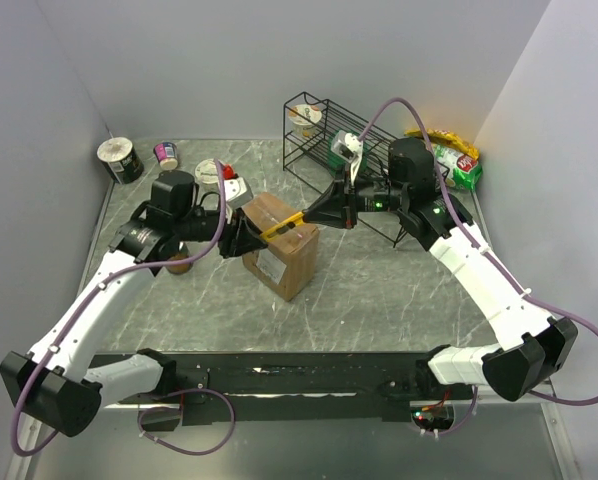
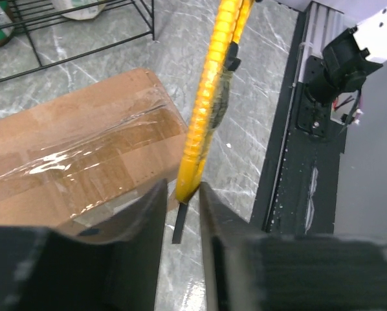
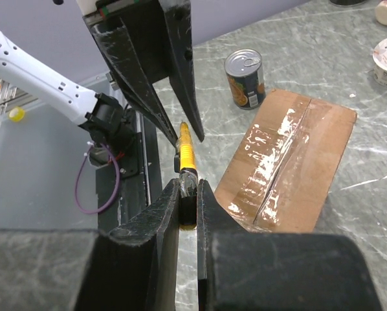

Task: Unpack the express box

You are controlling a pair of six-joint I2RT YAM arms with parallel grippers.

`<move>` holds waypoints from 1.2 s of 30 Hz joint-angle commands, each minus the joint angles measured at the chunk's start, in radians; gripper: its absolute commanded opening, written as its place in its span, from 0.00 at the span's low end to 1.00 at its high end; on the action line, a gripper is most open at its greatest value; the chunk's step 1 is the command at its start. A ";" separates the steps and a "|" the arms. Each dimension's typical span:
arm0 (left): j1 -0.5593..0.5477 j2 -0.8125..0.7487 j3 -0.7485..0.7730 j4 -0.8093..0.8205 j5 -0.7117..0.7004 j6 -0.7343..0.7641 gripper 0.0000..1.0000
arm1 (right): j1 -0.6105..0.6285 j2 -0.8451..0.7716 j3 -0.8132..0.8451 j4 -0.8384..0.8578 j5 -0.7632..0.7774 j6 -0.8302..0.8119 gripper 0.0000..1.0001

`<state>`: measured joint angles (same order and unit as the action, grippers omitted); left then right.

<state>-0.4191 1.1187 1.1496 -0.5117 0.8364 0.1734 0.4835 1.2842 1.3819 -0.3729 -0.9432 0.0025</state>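
The express box (image 1: 284, 250), a brown carton with clear tape over its shut top flaps, stands mid-table; it also shows in the left wrist view (image 2: 83, 142) and the right wrist view (image 3: 290, 162). A yellow utility knife (image 1: 284, 224) hangs level above the box's near edge. My right gripper (image 1: 319, 213) (image 3: 188, 184) is shut on the knife's (image 3: 187, 152) rear end. My left gripper (image 1: 247, 238) (image 2: 182, 188) straddles the knife's (image 2: 210, 110) blade end. Its jaws stand narrowly open, with a gap beside the short dark blade.
A black wire rack (image 1: 329, 140) with cups stands at the back. Snack bags (image 1: 454, 160) lie at the back right. A tin can (image 3: 245, 78) stands left of the box under my left arm. Cups (image 1: 121, 158) sit at the back left.
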 commanded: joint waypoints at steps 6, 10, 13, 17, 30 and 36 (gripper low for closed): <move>0.008 0.046 0.067 0.003 0.095 0.084 0.01 | -0.002 -0.017 0.006 0.019 -0.005 0.007 0.00; 0.009 0.069 0.133 -0.121 0.072 0.204 0.01 | 0.000 -0.002 0.012 -0.091 -0.008 -0.099 0.25; 0.009 0.072 0.171 -0.239 0.043 0.361 0.01 | -0.016 0.007 0.086 -0.258 -0.017 -0.240 0.48; 0.009 0.073 0.186 -0.335 0.017 0.468 0.01 | -0.042 -0.013 0.111 -0.299 -0.054 -0.344 0.62; 0.006 0.104 0.239 -0.367 0.017 0.480 0.01 | 0.072 0.073 0.066 -0.075 -0.088 -0.357 0.82; 0.003 0.092 0.228 -0.335 0.012 0.440 0.01 | 0.101 0.102 0.025 0.052 -0.059 -0.287 0.79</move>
<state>-0.4103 1.2221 1.3460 -0.8768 0.8291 0.6289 0.5648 1.3819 1.4242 -0.4622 -1.0142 -0.3382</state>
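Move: The yellow cutter bridges my two hands. My right fingers hold one end, and its middle lies about 4 cm left, 1 cm back and 4 cm below that hand. From my left hand, whose half-open fingers are already around the other end, the middle is 5 cm right, 1 cm ahead and 3 cm up. The express box is some 13 cm ahead of my left hand, 4 cm right and 17 cm down; the can is 12 cm ahead, 21 cm left and 20 cm down. My left hand stays almost in place and pinches the yellow end of the cutter shut; only then does my right hand spread its fingers wide, letting go and easing about 2 cm right and down. My left hand then draws some 2 cm left, tilting about 15 degrees, while my open right hand swings back left nearly 5 cm, sinking slightly, its fingers either side of the dark end. ##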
